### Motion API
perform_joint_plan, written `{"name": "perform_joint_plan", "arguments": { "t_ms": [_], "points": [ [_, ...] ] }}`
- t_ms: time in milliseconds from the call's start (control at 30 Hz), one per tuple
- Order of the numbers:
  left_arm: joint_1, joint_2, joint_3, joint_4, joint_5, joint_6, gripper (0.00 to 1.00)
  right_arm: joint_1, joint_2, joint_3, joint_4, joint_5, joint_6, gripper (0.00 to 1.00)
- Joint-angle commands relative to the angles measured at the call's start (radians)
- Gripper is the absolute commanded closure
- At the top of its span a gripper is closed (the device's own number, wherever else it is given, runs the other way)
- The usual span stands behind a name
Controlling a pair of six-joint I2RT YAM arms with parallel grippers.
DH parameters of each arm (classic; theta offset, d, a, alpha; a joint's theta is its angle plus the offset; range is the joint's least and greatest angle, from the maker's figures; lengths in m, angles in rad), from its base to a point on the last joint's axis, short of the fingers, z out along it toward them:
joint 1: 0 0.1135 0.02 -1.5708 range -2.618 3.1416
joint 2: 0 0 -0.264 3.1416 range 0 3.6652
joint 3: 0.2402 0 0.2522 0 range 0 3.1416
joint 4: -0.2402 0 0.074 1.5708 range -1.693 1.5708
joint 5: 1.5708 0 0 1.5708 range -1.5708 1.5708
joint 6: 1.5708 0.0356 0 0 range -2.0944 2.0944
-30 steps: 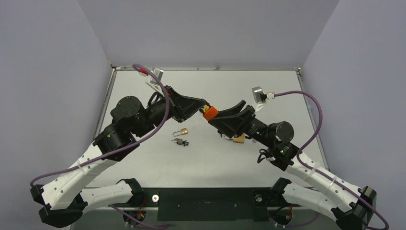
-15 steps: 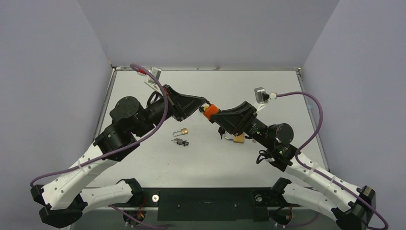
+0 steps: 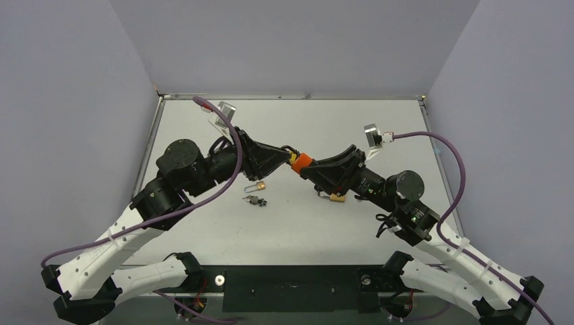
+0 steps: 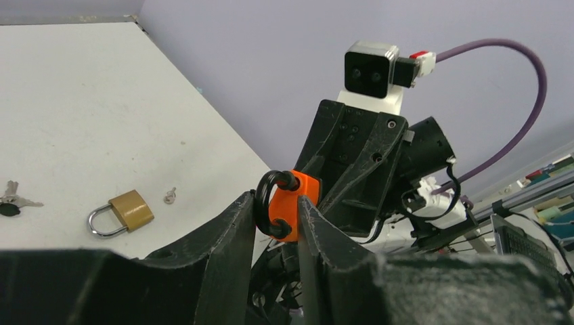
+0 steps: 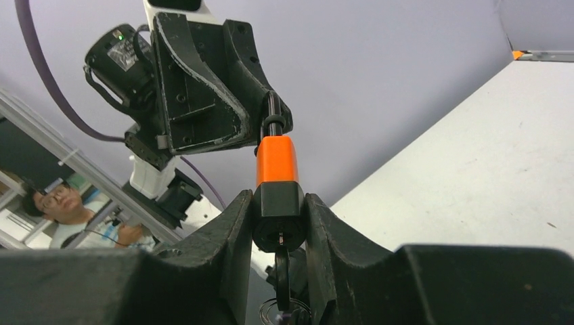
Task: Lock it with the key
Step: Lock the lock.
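An orange padlock [image 3: 300, 161] with a black base is held in the air between both grippers. My left gripper [image 3: 290, 160] is opening around its shackle end; the left wrist view shows the orange body [image 4: 292, 203] and black shackle [image 4: 264, 203] between my fingers [image 4: 237, 223]. My right gripper [image 3: 308, 168] is shut on the black base [image 5: 278, 203], with the orange body [image 5: 276, 159] pointing away from it. A black key [image 5: 281, 267] sits in the keyhole and hangs below the base, with a key ring under it.
A small brass padlock [image 3: 259, 185] and a bunch of keys [image 3: 255, 200] lie on the white table [image 3: 223, 230] below the left gripper. Another brass padlock [image 3: 336, 198] lies under the right wrist. The left wrist view shows a brass padlock [image 4: 122, 211] and a small key [image 4: 170, 196].
The right gripper has closed on the orange padlock, and the left has begun to open. The right arm has shifted right and its wrist has turned a little; the padlock has moved slightly right and nearer.
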Motion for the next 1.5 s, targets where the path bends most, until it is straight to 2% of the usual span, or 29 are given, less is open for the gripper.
{"name": "perform_joint_plan", "arguments": {
  "t_ms": [0,233,600,800,933,1267,1467],
  "points": [
    [0.025,-0.025,0.018,-0.043,0.12,0.091,0.74,-0.006,-0.029,0.083,-0.091,-0.067,-0.117,1.0],
    [0.099,-0.022,0.015,-0.064,0.339,0.125,0.74,-0.007,-0.045,0.114,-0.216,-0.132,-0.185,1.0],
    [0.164,0.012,0.03,-0.105,0.508,0.138,0.76,-0.009,-0.057,0.142,-0.271,-0.142,-0.214,1.0],
    [0.168,0.028,0.033,-0.116,0.536,0.139,0.81,-0.009,-0.052,0.156,-0.284,-0.147,-0.226,1.0],
    [0.169,0.033,0.037,-0.115,0.545,0.138,0.99,-0.009,-0.046,0.158,-0.287,-0.149,-0.23,1.0],
    [0.166,0.038,0.036,-0.1,0.587,0.152,1.0,-0.014,-0.037,0.179,-0.243,-0.224,-0.192,1.0],
    [0.146,0.037,0.022,-0.063,0.588,0.146,1.0,-0.019,-0.018,0.176,-0.151,-0.258,-0.131,1.0]
  ]
}}
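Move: Just off the left fingertips, the shackle of the orange lock sits about 1 cm to the left hand's right and level with it in height. The lock body lies about 4 cm to that hand's right and 2 cm back, already held by the right hand. From the right hand the shackle is roughly 5 cm left, 2 cm ahead and 1 cm up; the key sits some 2 cm to its right, 1 cm back and 2 cm below. Sinking and drawing back together, about 4 cm each way for the left hand and slightly less downward for the right, the two hands carry the lock along. The left wrist turns some 20 degrees clockwise to face the lock, then its fingers shut on the shackle; the right fingers tip down roughly 15 degrees towards level and keep their grip on the body. ##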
